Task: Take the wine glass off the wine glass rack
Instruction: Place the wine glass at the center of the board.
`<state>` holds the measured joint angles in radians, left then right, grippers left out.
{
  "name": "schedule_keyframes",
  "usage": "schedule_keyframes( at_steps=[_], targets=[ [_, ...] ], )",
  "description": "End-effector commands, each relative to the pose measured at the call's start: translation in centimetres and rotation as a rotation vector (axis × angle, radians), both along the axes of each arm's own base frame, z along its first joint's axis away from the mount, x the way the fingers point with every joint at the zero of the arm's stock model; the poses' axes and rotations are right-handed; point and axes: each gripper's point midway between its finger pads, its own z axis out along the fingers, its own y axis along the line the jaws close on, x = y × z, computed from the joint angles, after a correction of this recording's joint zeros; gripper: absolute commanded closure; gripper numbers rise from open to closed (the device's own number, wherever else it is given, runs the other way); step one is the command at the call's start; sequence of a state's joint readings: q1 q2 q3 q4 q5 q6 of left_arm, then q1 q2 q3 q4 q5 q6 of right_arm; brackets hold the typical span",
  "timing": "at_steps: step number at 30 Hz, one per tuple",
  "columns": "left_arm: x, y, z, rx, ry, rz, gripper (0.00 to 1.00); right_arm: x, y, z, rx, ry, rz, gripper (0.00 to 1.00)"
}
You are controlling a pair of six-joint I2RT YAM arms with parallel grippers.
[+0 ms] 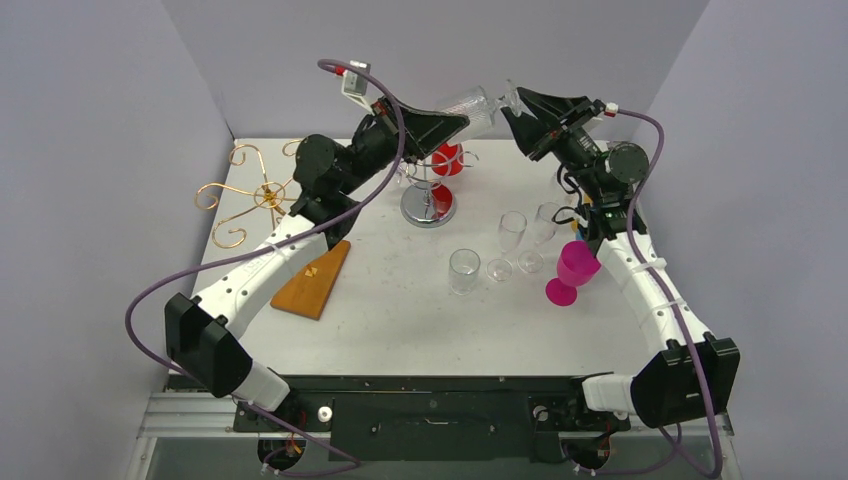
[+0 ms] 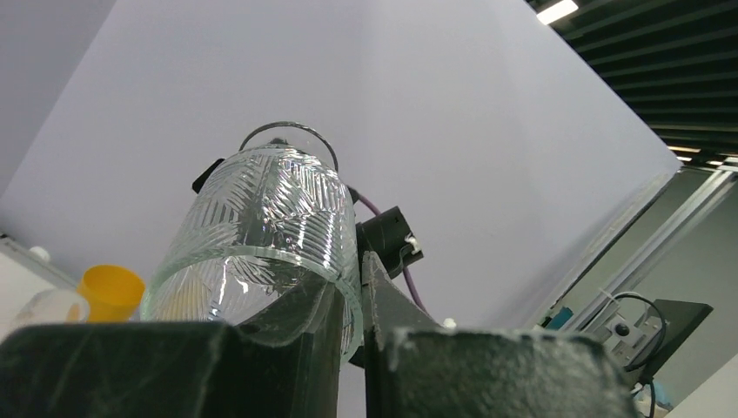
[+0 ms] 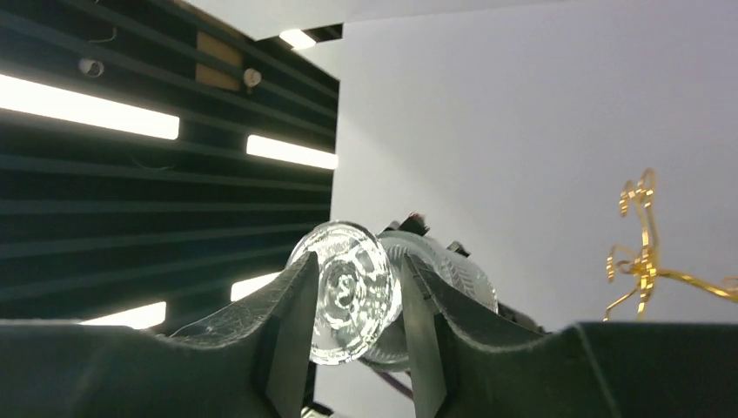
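A clear patterned wine glass [image 1: 475, 103] lies on its side in the air, high above the back of the table, between my two grippers. My left gripper [image 1: 455, 122] is shut on its rim; in the left wrist view the glass wall [image 2: 261, 226] sits pinched between the fingers of the left gripper [image 2: 358, 296]. My right gripper [image 1: 515, 105] is at the foot end. In the right wrist view its jaws stand apart on either side of the round foot [image 3: 348, 292], so the right gripper [image 3: 358, 261] is open. Below stands the chrome wine glass rack [image 1: 428, 205] with a red glass [image 1: 447, 158] hanging on it.
An empty gold wire rack [image 1: 255, 195] stands at the left edge. A wooden board [image 1: 315, 280] lies front left. A clear tumbler [image 1: 463, 271], two clear flutes [image 1: 510, 240] and a magenta glass [image 1: 573, 270] stand right of centre. Grey walls enclose the table.
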<state>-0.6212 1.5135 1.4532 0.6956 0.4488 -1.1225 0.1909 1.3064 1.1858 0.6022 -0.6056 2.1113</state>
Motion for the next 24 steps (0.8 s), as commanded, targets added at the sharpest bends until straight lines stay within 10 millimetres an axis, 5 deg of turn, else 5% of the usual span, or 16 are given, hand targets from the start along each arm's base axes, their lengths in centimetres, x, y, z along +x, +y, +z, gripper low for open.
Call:
schedule_keyframes(
  at_steps=[1,15,24],
  targets=[
    [-0.6,1.2,1.8,0.013,-0.036,0.083,1.0,-0.4,-1.6,-0.4,-0.113,-0.021,-0.08,0.58],
    [0.2,2.4,-0.1,0.218,0.032,0.239,1.0,0.5,-6.2,-4.7,-0.523,0.012,-0.331,0.38],
    [-0.4,4.8,-8.8,0.732,0.186,0.426,1.0,1.4,-8.2,-8.4,-0.859,0.072,-0.406,0.35]
  ],
)
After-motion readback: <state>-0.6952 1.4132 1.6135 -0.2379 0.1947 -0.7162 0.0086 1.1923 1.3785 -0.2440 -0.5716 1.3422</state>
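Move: The wine glass, held at its rim by the left hand, is bound for the open table centre, some 50 cm below that hand, about 4 cm ahead and 3 cm left. The drinking tumbler stands nearly underneath, 2 cm to the hand's right; the red glass on the silver rack is roughly 12 cm ahead, 1 cm left and 24 cm lower. From the right hand, the held glass's middle is about 6 cm left, level fore and aft and 3 cm higher. The wine glass, still pinched at the rim in the left fingers, is lowered about 9.5 cm towards the table, drifting a little forward and back again, while the left wrist tips its right-pointing, upward fingers over to nearly level. The right hand, already loosened around the glass's foot, opens much wider and draws off rightward and down, its fingers dipping about 35 degrees and swinging clockwise. ##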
